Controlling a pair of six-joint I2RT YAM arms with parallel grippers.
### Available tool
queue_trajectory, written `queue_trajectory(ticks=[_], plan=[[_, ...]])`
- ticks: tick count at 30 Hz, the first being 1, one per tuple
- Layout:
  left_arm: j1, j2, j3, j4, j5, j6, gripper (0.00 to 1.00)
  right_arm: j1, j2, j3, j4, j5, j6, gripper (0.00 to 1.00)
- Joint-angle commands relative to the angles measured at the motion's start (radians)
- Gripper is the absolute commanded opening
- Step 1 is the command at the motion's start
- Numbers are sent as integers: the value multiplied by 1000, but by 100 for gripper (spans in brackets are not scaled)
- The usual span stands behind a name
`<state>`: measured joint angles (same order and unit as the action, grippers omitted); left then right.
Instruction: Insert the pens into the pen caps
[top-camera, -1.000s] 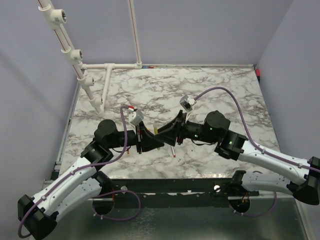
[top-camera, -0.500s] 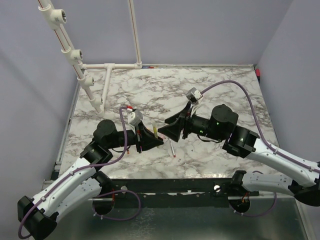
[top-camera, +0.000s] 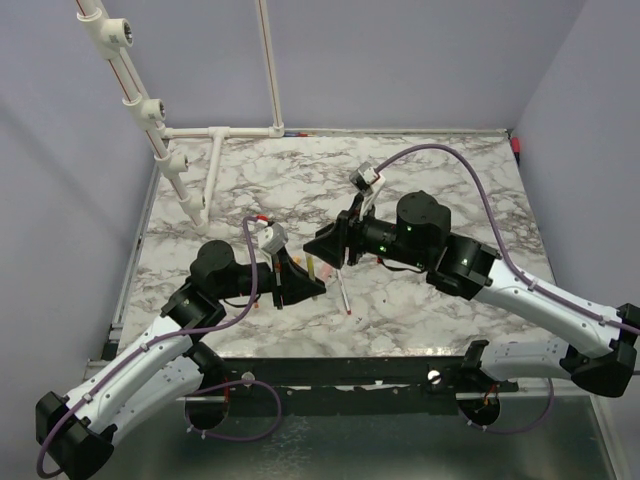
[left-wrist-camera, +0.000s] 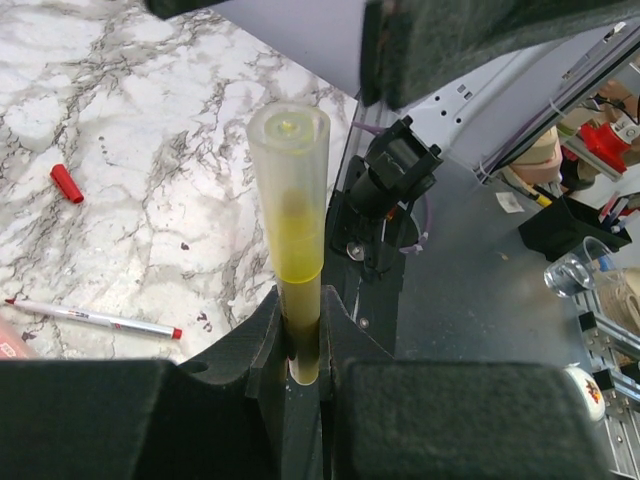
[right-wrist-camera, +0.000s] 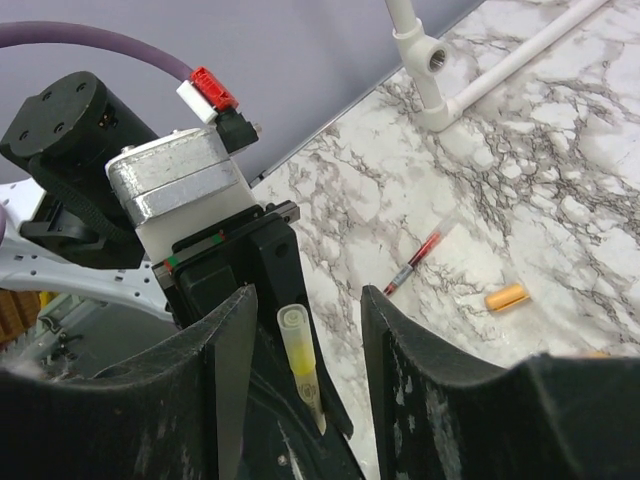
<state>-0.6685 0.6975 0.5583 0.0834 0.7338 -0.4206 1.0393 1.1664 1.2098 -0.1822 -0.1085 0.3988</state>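
My left gripper (top-camera: 303, 284) (left-wrist-camera: 300, 320) is shut on a yellow pen (left-wrist-camera: 297, 300) that stands upright between its jaws. A translucent pen cap (left-wrist-camera: 289, 170) sits over the pen's top end. In the right wrist view the same capped yellow pen (right-wrist-camera: 302, 365) shows between the two fingers of my right gripper (right-wrist-camera: 305, 310) (top-camera: 322, 246). That gripper is open and its fingers stand apart just above the pen. A pale grey pen (top-camera: 342, 294) (left-wrist-camera: 95, 318) with a red end, a red pen (right-wrist-camera: 414, 262), a red cap (left-wrist-camera: 67, 183) and an orange cap (right-wrist-camera: 506, 297) lie on the marble table (top-camera: 440, 190).
A white pipe frame (top-camera: 215, 150) (right-wrist-camera: 430, 60) stands at the table's back left. Grey walls close in the back and sides. A purple cable (top-camera: 470, 195) loops above my right arm. The black arm-mount rail (top-camera: 350, 375) runs along the near edge.
My right gripper drew back to the right from the left gripper, then came back left, and its open jaws are now just above the capped pen. The left gripper has kept still, holding the pen.
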Motion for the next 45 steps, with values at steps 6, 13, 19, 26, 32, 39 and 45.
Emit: queue_trajectory(ticks=[6, 13, 19, 26, 32, 39, 45], plan=[[4, -14, -18, -8, 22, 19, 0, 4, 80, 55, -21, -60, 3, 47], [4, -12, -15, -23, 14, 27, 0, 8, 112, 60, -17, -77, 9, 44], [3, -16, -11, -37, -2, 31, 0, 18, 133, 71, -31, -71, 5, 41], [3, -12, -6, -45, -5, 29, 0, 32, 142, 70, -48, -49, -4, 18], [3, -19, 2, -45, -28, 31, 0, 50, 145, 64, -69, -32, -10, 1], [3, -10, 54, -45, -52, 47, 0, 105, 137, 25, -86, 41, -15, 1], [3, 1, 131, -53, -80, 65, 0, 126, 119, -31, -61, 43, 18, 1]])
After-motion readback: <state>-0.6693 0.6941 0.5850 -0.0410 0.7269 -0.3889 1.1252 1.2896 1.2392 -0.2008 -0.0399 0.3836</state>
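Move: The yellow pen stands upright in its yellow cap, which the left fingers grip at their hand point. The pen's middle is about 3 cm straight above that point, and from the right hand it is roughly 3 cm left, 1 cm back and 6 cm below, with the cap some 3 cm under it. On the table, nearly 30 cm below the right hand, the white pen lies about 13 cm ahead and 5 cm right, the pink pen about 19 cm ahead and 1 cm right. Down and to the left the right hand comes, about 4 cm down and 3 cm across, over the yellow pen's rear end; its half-open fingers shut empty on the way and, pointing left, press down on that end from above. The left hand keeps its pinch on the cap from below and sinks a little over 1 cm, tilting only slightly. ##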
